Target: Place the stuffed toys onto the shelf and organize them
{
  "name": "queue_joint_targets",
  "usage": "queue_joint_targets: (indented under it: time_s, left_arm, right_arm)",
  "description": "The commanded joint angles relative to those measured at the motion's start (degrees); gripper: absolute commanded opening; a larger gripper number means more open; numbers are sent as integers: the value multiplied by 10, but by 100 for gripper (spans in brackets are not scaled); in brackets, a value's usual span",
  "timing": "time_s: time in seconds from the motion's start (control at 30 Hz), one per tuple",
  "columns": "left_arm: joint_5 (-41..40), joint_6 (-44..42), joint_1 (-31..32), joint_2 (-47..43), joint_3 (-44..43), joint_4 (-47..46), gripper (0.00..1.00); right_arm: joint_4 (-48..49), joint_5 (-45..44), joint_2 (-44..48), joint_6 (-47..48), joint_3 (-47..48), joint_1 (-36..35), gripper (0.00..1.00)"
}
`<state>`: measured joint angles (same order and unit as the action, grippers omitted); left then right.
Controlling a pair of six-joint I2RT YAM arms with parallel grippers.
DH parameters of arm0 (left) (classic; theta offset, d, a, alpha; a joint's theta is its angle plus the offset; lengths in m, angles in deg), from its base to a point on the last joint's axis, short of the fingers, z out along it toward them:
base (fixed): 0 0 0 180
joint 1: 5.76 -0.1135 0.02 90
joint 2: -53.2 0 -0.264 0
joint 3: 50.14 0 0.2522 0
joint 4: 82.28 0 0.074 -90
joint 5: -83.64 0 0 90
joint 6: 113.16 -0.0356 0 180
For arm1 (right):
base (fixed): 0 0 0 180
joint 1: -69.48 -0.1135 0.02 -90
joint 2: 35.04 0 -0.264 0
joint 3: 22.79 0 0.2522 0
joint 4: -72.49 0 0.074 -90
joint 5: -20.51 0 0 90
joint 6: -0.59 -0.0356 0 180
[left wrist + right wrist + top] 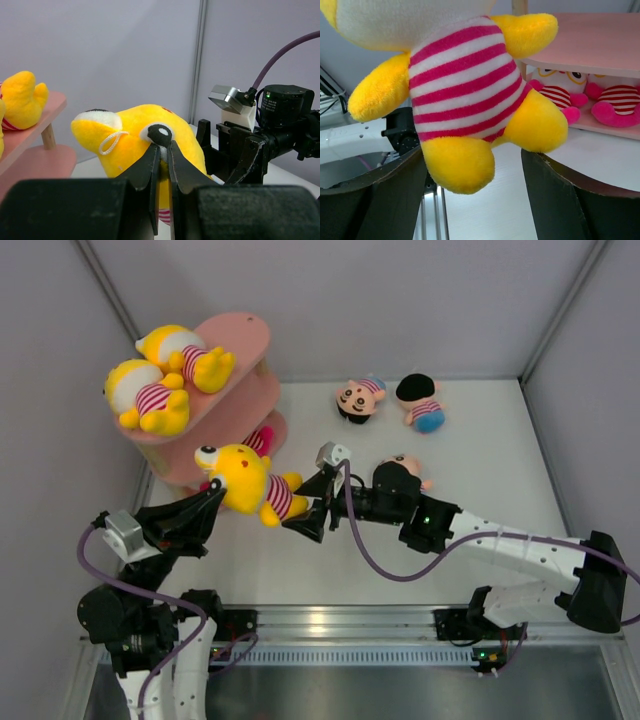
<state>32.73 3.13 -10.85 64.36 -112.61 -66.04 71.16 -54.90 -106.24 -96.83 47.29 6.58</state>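
A yellow stuffed toy (243,478) in a red-and-white striped shirt hangs in the air in front of the pink shelf (245,335). My left gripper (214,492) is shut on its head beside the black eye (161,134). My right gripper (312,506) stands open around the toy's legs. In the right wrist view the two yellow feet (462,162) sit between the wide fingers (555,190), and one foot rests on the right fingertip. Two more yellow toys (180,352) (145,392) lie on the shelf's upper boards. Magenta toys (615,97) sit on a lower board.
Two pink-faced toys (358,397) (420,402) lie on the white table at the back. A third (410,470) lies partly under my right arm. Grey walls enclose the table on three sides, and the shelf stands in the back left corner.
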Motion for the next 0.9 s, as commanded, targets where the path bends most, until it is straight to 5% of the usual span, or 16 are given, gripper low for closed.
queue_joint_targets:
  time_s: [0.0,0.1,0.23,0.33,0.4,0.47,0.63,0.87]
  left_arm:
    - [-9,13,-1,2,-1,-46,6]
    - [-7,14,-2,1,2,-47,6]
    - [-7,11,-1,-1,5,-47,6]
    - [-14,-6,-2,-5,9,-35,8]
    - [-44,-32,-2,-9,12,6,10]
    - [-72,-73,-1,-10,12,37,23]
    - [-114,-133,-1,-15,1,84,95]
    - [-31,-143,0,-32,-16,155,99]
  right_arm:
    - [40,33,12,0,31,-8,74]
    - [52,39,0,-8,42,-9,69]
    - [61,35,-5,-21,52,-10,24]
    - [66,7,12,-30,50,-9,0]
    - [58,-23,30,-34,58,-3,0]
    - [24,-52,40,-31,82,7,0]
    - [-88,-116,24,15,170,38,0]
    - [-303,-180,-173,106,520,119,0]
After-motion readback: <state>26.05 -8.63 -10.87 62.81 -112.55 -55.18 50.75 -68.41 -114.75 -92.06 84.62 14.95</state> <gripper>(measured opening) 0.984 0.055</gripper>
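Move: The yellow toy hangs by its head from the left fingers, its middle some 5 cm ahead of that hand, 6 cm right and 7 cm below. From the right hand, whose open fingers already straddle a foot, that middle is level ahead, about 6 cm left and 6 cm above. Of the toys on the top board, the farther yellow toy sits about 24 cm ahead and 15 cm left of the right hand, the nearer yellow toy about 17 cm ahead and 24 cm left, both a few centimetres higher. The right fingers pinch shut on the toy's foot while the left still holds its head; then the left fingers open wide and let go, that hand easing about 3 cm left and forward, then sinking. The right hand, keeping its pinch, speeds up by some 17 cm and forward about 10 cm towards the shelf's top-board level, drifting slightly right and turning about 20 degrees clockwise. ##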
